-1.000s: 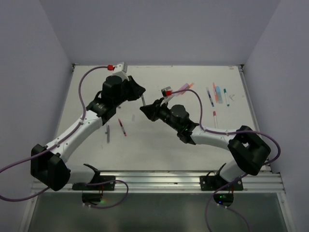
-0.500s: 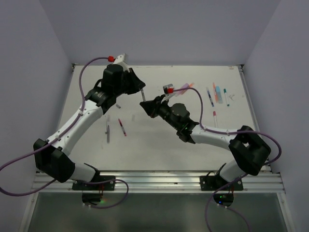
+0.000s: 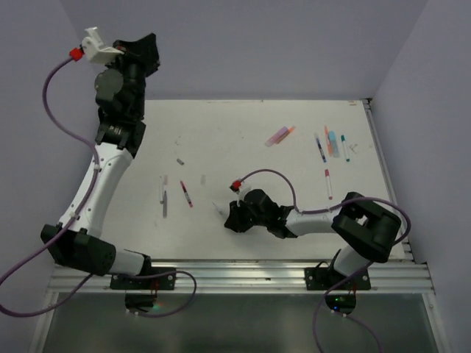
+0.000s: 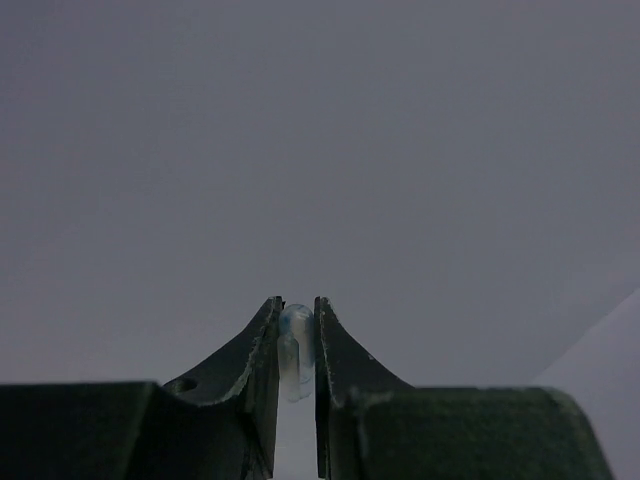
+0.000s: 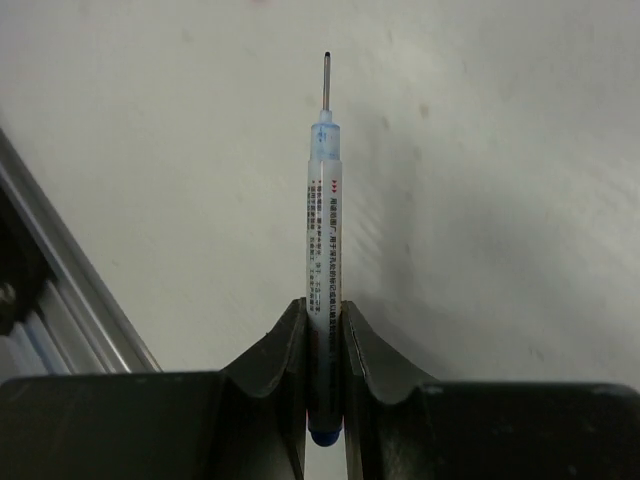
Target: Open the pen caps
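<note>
My left gripper (image 4: 296,306) is raised high against the back wall, top left in the top view (image 3: 149,43). It is shut on a small clear, light-blue pen cap (image 4: 296,345). My right gripper (image 5: 323,308) is low over the table near the front edge (image 3: 224,214). It is shut on a white-bodied pen (image 5: 324,220) with a blue end, whose bare thin tip points away from me. In the top view only a short white bit of that pen (image 3: 216,209) shows. A small grey cap (image 3: 179,162) lies loose on the table.
A dark red pen (image 3: 186,193) and a grey pen (image 3: 164,203) lie left of centre. A pink-purple and orange pair (image 3: 280,135) lies further back. Blue (image 3: 319,147), teal (image 3: 344,147) and red (image 3: 328,184) pens lie at the right. The metal rail (image 3: 243,273) runs along the near edge.
The two grippers were together over the table's middle. The left arm has swung up and left with the cap. The right arm has dropped towards the near edge with the pen.
</note>
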Controlling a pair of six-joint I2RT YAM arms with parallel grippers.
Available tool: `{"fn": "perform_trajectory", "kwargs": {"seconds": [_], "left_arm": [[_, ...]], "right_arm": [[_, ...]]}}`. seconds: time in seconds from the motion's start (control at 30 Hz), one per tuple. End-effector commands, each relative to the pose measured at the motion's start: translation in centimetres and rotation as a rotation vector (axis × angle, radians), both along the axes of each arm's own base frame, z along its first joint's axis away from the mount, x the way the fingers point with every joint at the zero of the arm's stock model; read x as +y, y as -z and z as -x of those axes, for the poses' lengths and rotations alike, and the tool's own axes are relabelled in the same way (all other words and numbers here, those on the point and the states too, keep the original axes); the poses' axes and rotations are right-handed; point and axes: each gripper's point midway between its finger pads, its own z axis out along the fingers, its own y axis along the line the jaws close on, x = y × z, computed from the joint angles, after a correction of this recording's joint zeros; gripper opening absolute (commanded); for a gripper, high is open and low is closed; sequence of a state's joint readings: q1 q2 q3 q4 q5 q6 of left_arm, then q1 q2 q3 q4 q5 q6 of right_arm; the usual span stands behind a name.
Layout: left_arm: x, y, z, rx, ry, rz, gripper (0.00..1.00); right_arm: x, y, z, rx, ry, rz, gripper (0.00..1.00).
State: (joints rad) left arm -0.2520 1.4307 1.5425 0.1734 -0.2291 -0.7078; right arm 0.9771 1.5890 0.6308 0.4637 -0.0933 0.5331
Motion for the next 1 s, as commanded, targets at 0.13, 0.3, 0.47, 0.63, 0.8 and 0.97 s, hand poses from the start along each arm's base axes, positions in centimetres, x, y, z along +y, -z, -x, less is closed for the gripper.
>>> {"fn": "perform_trajectory", "kwargs": {"seconds": [0.13,0.3,0.47,0.63,0.8,0.97], "left_arm": [[3.0,-5.7,9.1,-0.351,-0.035,0.146,0.0],[2.9,1.3,9.7,-0.135,-0.033,0.023,0.0],[1.3,9.8,9.7,0.132,0.051,-0.107,0.0],[-0.7,17.6,10.0,0.331,0.177,-0.192,0.0],[-1.9,25.1,10.8,0.56,0.277,-0.281,0.01],[-3.4,32.6,10.8,0.781,0.388,-0.321,0.05]], "right_arm": [[-0.1,-2.6,0.4,0.012,-0.033,0.023,0.0],[-0.1,-5.1,-1.1,-0.045,0.021,0.025,0.0],[-0.2,-6.0,-2.6,-0.056,0.098,0.044,0.0],[-0.3,-6.3,-4.4,-0.033,0.222,0.048,0.0],[0.0,-5.3,-6.1,-0.014,0.324,0.065,0.0],[0.7,-3.9,-7.1,0.014,0.385,0.049,0.01]]}}
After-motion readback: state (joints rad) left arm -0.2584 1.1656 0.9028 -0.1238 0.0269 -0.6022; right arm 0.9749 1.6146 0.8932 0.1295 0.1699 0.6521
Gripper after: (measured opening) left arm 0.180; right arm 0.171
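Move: My left hand, with the pen's clear cap, is flung high up. The grey cap it returns towards lies about 51 cm below and 3 cm back, level sideways; the other clear cap is some 8 cm back and 8 cm right, the red pen 13 cm back and 3 cm right. My right hand, holding the uncapped pen, has the red pen 11 cm ahead and 12 cm left, the clear cap 16 cm ahead and 7 cm left, and the grey pen 8 cm ahead and 18 cm left, all about 8 cm lower. I let my left hand finish its recoil, back some 11 cm and still rising, then bring it steeply down about 35 cm towards the laid-off caps, tipping the fingers down, the cap still pinched. My right hand dips briefly back, right and down, then swings up and forward, sinking slightly at the end and turning clockwise, towards the red pen with its own pen still gripped. ##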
